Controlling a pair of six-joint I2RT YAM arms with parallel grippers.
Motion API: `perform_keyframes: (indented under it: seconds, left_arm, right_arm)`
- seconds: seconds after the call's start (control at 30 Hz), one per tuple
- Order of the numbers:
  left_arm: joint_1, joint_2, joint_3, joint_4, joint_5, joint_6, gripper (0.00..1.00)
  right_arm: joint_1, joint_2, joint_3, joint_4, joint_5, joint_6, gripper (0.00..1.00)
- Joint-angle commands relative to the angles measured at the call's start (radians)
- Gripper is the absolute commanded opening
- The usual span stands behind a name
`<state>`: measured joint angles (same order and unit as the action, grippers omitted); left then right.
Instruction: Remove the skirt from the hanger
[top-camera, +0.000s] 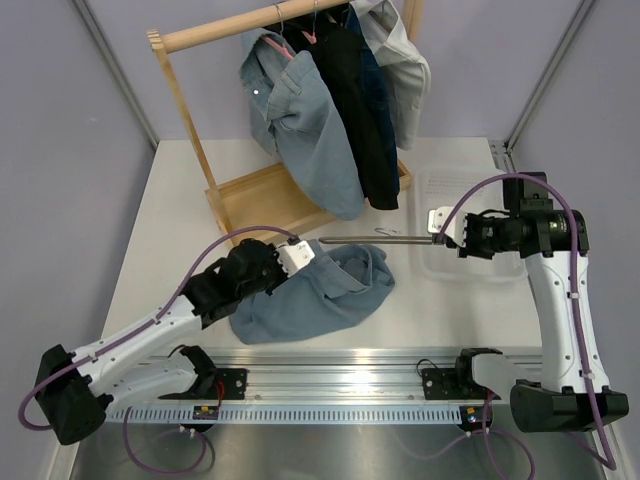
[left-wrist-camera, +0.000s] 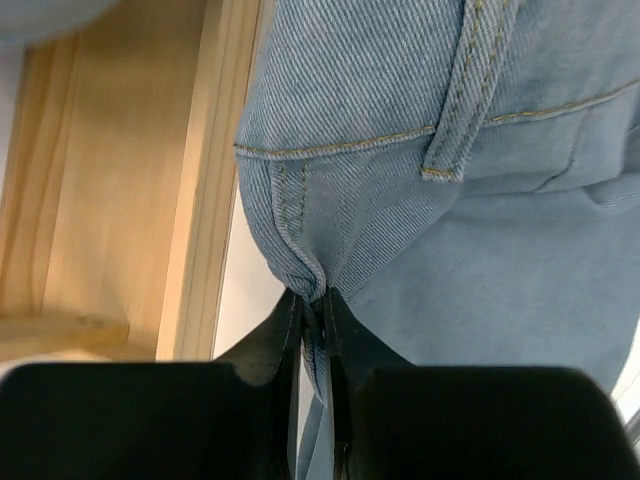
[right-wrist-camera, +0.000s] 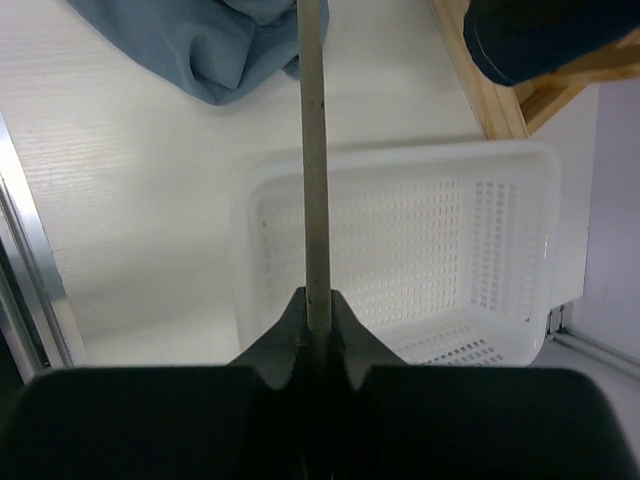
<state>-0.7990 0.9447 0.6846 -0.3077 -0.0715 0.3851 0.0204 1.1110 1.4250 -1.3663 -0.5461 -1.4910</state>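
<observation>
The light-blue denim skirt (top-camera: 320, 290) lies crumpled on the table in front of the left arm. My left gripper (top-camera: 298, 252) is shut on a fold of its waistband; in the left wrist view the skirt (left-wrist-camera: 480, 200) bunches between the jaws of the left gripper (left-wrist-camera: 318, 300). The hanger (top-camera: 375, 239) hangs level above the table as a thin bar. My right gripper (top-camera: 440, 237) is shut on its right end, seen close up as the hanger (right-wrist-camera: 313, 150) in the right gripper (right-wrist-camera: 318, 310). Its left end reaches the skirt's (right-wrist-camera: 210, 40) edge; whether it is still inside is hidden.
A wooden clothes rack (top-camera: 250, 195) stands at the back with a denim shirt (top-camera: 300, 120) and dark garments (top-camera: 365, 110) hanging from it. A white perforated basket (right-wrist-camera: 420, 260) sits on the table under the right gripper. The rack's base (left-wrist-camera: 120, 200) lies just beyond the left gripper.
</observation>
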Motion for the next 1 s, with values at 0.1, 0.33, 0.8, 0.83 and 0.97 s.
perform_keyframes:
  seconds: [0.1,0.33,0.8,0.83,0.97]
  left_arm:
    - [0.041,0.01,0.033,-0.071,-0.11,-0.049,0.0]
    - [0.043,-0.119,0.0,0.05,0.112,-0.072,0.18]
    - [0.056,-0.265,-0.013,0.241,0.314,-0.169,0.99]
    - [0.066,-0.255,-0.014,0.258,0.349,-0.189,0.99]
    - [0.086,-0.196,-0.004,0.314,0.482,-0.215,0.98]
  right_arm:
    - [-0.1,-0.008,0.04,-0.102,-0.009,-0.055,0.0]
    - [-0.102,-0.017,0.022,-0.151,-0.158,-0.046,0.0]
    - [-0.045,-0.007,-0.04,-0.274,-0.388,-0.104,0.0]
    - [-0.03,-0.011,-0.052,-0.272,-0.39,-0.104,0.0]
    - [0.07,-0.017,-0.109,-0.266,-0.399,-0.089,0.0]
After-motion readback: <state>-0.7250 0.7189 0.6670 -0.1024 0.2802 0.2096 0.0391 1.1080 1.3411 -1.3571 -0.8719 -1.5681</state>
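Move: The hanger's free end is about 2 cm ahead of the left hand, 3 cm to its right and some 9 cm above. Below that hand by about 10 cm, the skirt's middle lies 9 cm back and the rack's wooden tray 8 cm ahead, 2 cm left. From the right hand, gripping the hanger, the free end is about 21 cm left, level fore and aft, and 2 cm lower; the basket is 10 cm right, 4 cm ahead, 20 cm below. Left hand opens, releasing the skirt, and rises about 10 cm towards the hanger's end, which right swings left. ##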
